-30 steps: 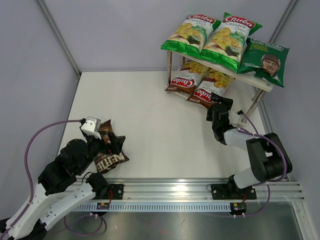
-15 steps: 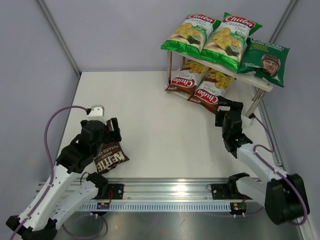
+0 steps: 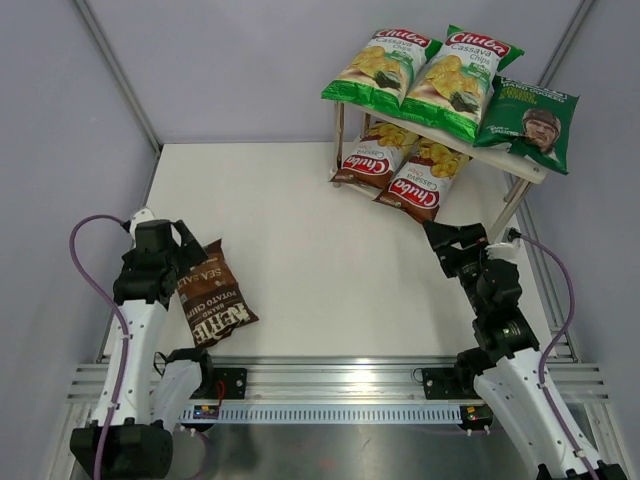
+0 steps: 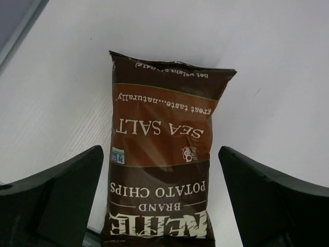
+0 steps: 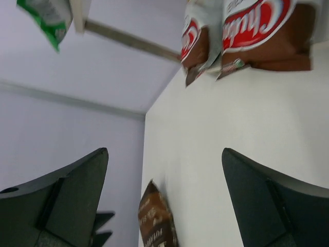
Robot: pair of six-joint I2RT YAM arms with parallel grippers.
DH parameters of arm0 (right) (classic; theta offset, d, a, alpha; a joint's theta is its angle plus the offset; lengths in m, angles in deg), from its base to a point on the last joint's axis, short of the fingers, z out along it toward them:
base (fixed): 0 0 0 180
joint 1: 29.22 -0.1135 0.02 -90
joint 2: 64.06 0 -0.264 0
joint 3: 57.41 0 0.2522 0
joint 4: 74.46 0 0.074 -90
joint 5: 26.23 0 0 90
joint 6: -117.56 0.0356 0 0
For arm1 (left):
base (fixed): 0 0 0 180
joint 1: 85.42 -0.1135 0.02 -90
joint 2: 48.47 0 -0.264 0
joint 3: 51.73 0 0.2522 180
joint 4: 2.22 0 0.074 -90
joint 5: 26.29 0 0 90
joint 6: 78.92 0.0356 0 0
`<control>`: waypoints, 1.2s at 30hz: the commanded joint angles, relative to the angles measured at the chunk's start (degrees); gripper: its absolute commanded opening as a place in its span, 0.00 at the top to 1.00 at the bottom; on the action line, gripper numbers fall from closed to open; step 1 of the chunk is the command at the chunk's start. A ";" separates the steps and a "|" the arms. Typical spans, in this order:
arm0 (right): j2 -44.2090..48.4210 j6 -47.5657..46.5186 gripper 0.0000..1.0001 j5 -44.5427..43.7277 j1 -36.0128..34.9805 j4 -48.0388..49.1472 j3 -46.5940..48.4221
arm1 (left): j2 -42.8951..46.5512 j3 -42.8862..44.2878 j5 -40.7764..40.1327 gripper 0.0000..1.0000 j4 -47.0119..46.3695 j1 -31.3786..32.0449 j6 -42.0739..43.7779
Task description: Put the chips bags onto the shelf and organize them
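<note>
The dark brown Kettle bag lies flat on the table at the near left. My left gripper hovers open over its far end, and the bag shows between the wide-apart fingers, untouched. The shelf stands at the far right. Its top board carries two green Chuba bags and the dark green portrait bag. Two brown-red Chuba bags lean out of the lower tier. My right gripper is open and empty, just in front of the shelf.
Grey walls close in the table on the left, back and right. A metal rail with both arm bases runs along the near edge. The right wrist view looks across the table to the Kettle bag and the brown-red bags.
My left gripper has backed off to the left, but still hovers over the far end of the Kettle bag. My right gripper has drawn back from the lower shelf tier toward the near right.
</note>
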 commanded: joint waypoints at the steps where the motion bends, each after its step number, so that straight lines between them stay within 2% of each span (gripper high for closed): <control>1: 0.57 -3.84 0.00 19.08 0.20 6.13 -2.55 | 0.92 -2.19 6.00 0.01 -3.99 -5.30 -7.83; 6: -2.15 -3.04 0.01 33.50 0.20 12.12 -2.65 | 0.67 -9.65 0.90 0.01 -5.65 -11.90 -15.66; 11: -2.33 -7.16 0.01 37.39 0.20 9.06 0.25 | -2.23 -15.37 2.03 0.01 -9.78 -13.67 -17.00; 14: -1.81 -9.28 0.00 38.53 0.20 8.09 1.65 | -4.08 -22.83 6.23 0.01 -19.41 -13.75 -17.35; 17: -1.19 -10.33 0.00 39.06 0.20 7.21 2.36 | -5.57 -29.85 15.02 0.01 -27.77 -13.67 -19.46; 18: -1.10 -10.68 0.01 39.33 0.20 7.12 2.45 | -5.58 -31.28 18.96 0.02 -29.81 -13.58 -20.94; 21: -0.40 -10.95 0.01 39.50 0.20 6.50 1.92 | -4.09 -34.18 22.67 0.07 -33.59 -13.32 -23.41; 24: -0.40 -10.60 0.01 39.42 0.20 6.68 0.87 | -1.20 -35.76 24.09 0.21 -35.89 -12.26 -25.86; 25: -0.48 -10.51 0.01 39.42 0.20 6.76 0.52 | -0.40 -36.12 24.27 0.29 -36.59 -11.30 -26.66; 26: -0.75 -9.82 0.01 39.59 0.20 7.55 0.17 | 0.48 -36.56 24.27 0.43 -37.47 -10.60 -27.54; 28: -1.36 -9.02 0.01 39.94 0.20 8.61 -1.06 | 2.07 -37.44 24.80 0.54 -39.14 -9.19 -29.56; 29: -1.80 -8.41 0.01 40.12 0.20 9.31 -1.42 | 2.33 -37.44 24.97 0.65 -40.28 -8.92 -30.09; 33: -3.47 -7.79 0.01 41.00 0.20 11.51 -3.08 | 2.42 -38.23 29.09 0.80 -44.85 -7.60 -32.99; 36: -7.07 -6.30 0.01 42.93 0.20 16.33 -5.36 | 1.98 -38.58 31.56 0.86 -50.12 -5.85 -35.88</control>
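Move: The brown potato chips bag lies below the open left hand, its middle about 4 cm to the right, roughly level in reach and some 14 cm lower. It lies alone on that side of the table; only the table's near edge is close, around 16 cm back from the left hand. From the right hand the same bag is about 50 cm to the left, 4 cm back and 21 cm down. The left fingers close on the brown bag's left side near its printed logo and pinch it, after the hand drops some 14 cm beside it with a small swing out to the left and back. While closing they draw the bag right by several centimetres, a little forward and slightly up, the wrist rolling about 40 degrees, left side down. The empty right hand swings left and back, turning counter-clockwise, still open. ##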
